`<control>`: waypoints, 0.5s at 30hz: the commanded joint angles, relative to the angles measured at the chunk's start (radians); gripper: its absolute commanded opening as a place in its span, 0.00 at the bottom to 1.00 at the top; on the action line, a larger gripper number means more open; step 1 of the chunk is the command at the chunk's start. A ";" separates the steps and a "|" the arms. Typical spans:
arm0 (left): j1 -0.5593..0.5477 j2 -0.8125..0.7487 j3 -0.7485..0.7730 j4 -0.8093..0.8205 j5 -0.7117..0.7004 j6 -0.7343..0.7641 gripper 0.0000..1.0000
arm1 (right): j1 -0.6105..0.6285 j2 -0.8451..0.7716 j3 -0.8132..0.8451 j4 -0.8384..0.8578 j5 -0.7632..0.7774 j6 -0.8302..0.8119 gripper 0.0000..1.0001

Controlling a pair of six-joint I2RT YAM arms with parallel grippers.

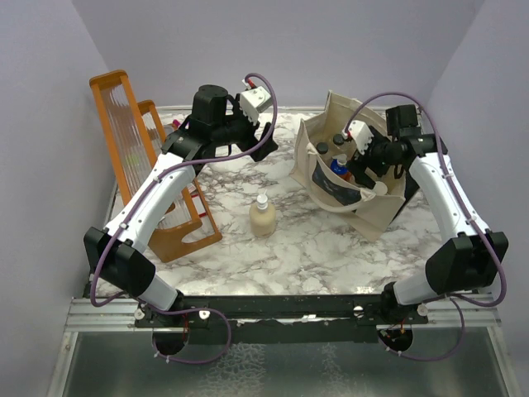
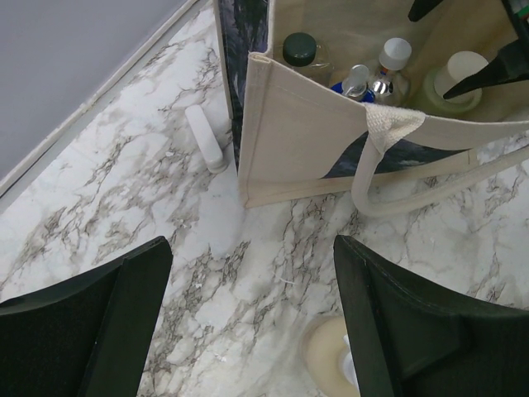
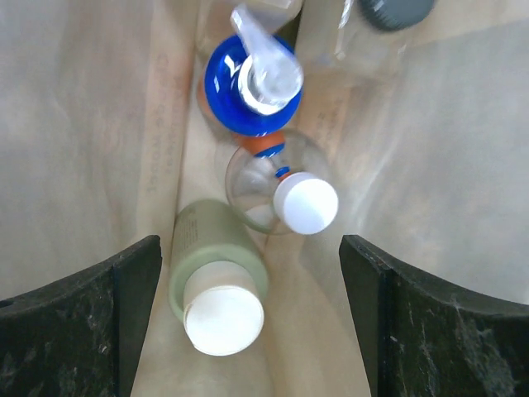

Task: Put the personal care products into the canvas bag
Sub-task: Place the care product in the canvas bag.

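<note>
The canvas bag [image 1: 376,203] stands open at the right of the table, and its near wall [image 2: 306,136] fills the top of the left wrist view. My right gripper [image 1: 364,168] [image 3: 252,248] hangs open in the bag's mouth, touching nothing. Below it lie an olive-grey bottle with a cream cap [image 3: 216,285], a clear bottle with a white cap [image 3: 285,194], a blue-capped orange bottle [image 3: 248,83] and a dark cap [image 3: 388,10]. A beige pump bottle [image 1: 263,217] [image 2: 329,356] stands on the marble. My left gripper [image 1: 266,142] [image 2: 252,244] is open above the table, with that bottle beside its right finger.
An orange wooden rack [image 1: 132,153] stands at the left, under my left arm. A small white tube [image 2: 205,136] lies on the marble against the bag's left corner. The bag's loop handle [image 2: 430,186] droops over its front. Purple walls close in the back and sides.
</note>
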 commanded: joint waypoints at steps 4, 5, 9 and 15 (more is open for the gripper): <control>-0.005 -0.049 -0.007 0.003 0.010 0.013 0.82 | 0.000 -0.075 0.168 0.018 -0.177 0.108 0.88; -0.005 -0.049 -0.006 0.004 0.001 0.013 0.82 | 0.001 -0.080 0.189 0.020 -0.206 0.122 0.88; -0.005 -0.050 0.016 -0.001 -0.045 0.017 0.82 | 0.001 -0.096 0.243 0.052 -0.318 0.184 0.88; -0.004 -0.044 0.081 -0.019 -0.136 0.025 0.83 | 0.035 -0.113 0.283 0.107 -0.426 0.250 0.88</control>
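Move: The cream pump bottle, the last care product on the table, stands about 33 cm to the right hand's left, some 7 cm nearer the base and 11 cm lower. The green jar, already let go, sits in the bag about 2 cm back and 2 cm right, 9 cm below; the clear bottle is 5 cm ahead, 4 cm left, the blue-topped bottle 6 cm ahead, 10 cm left. From the left hand the cream bottle lies some 10 cm back, 1 cm left, 26 cm down. The green jar is left standing in the canvas bag as the empty right hand climbs quickly away from it, up about 14 cm, drifting some 6 cm left on the way and out through the bag's mouth. The wrist tilts about 25 degrees, swinging the fingertips left and forward; the fingers stay wide open, touching none of the bottles. ##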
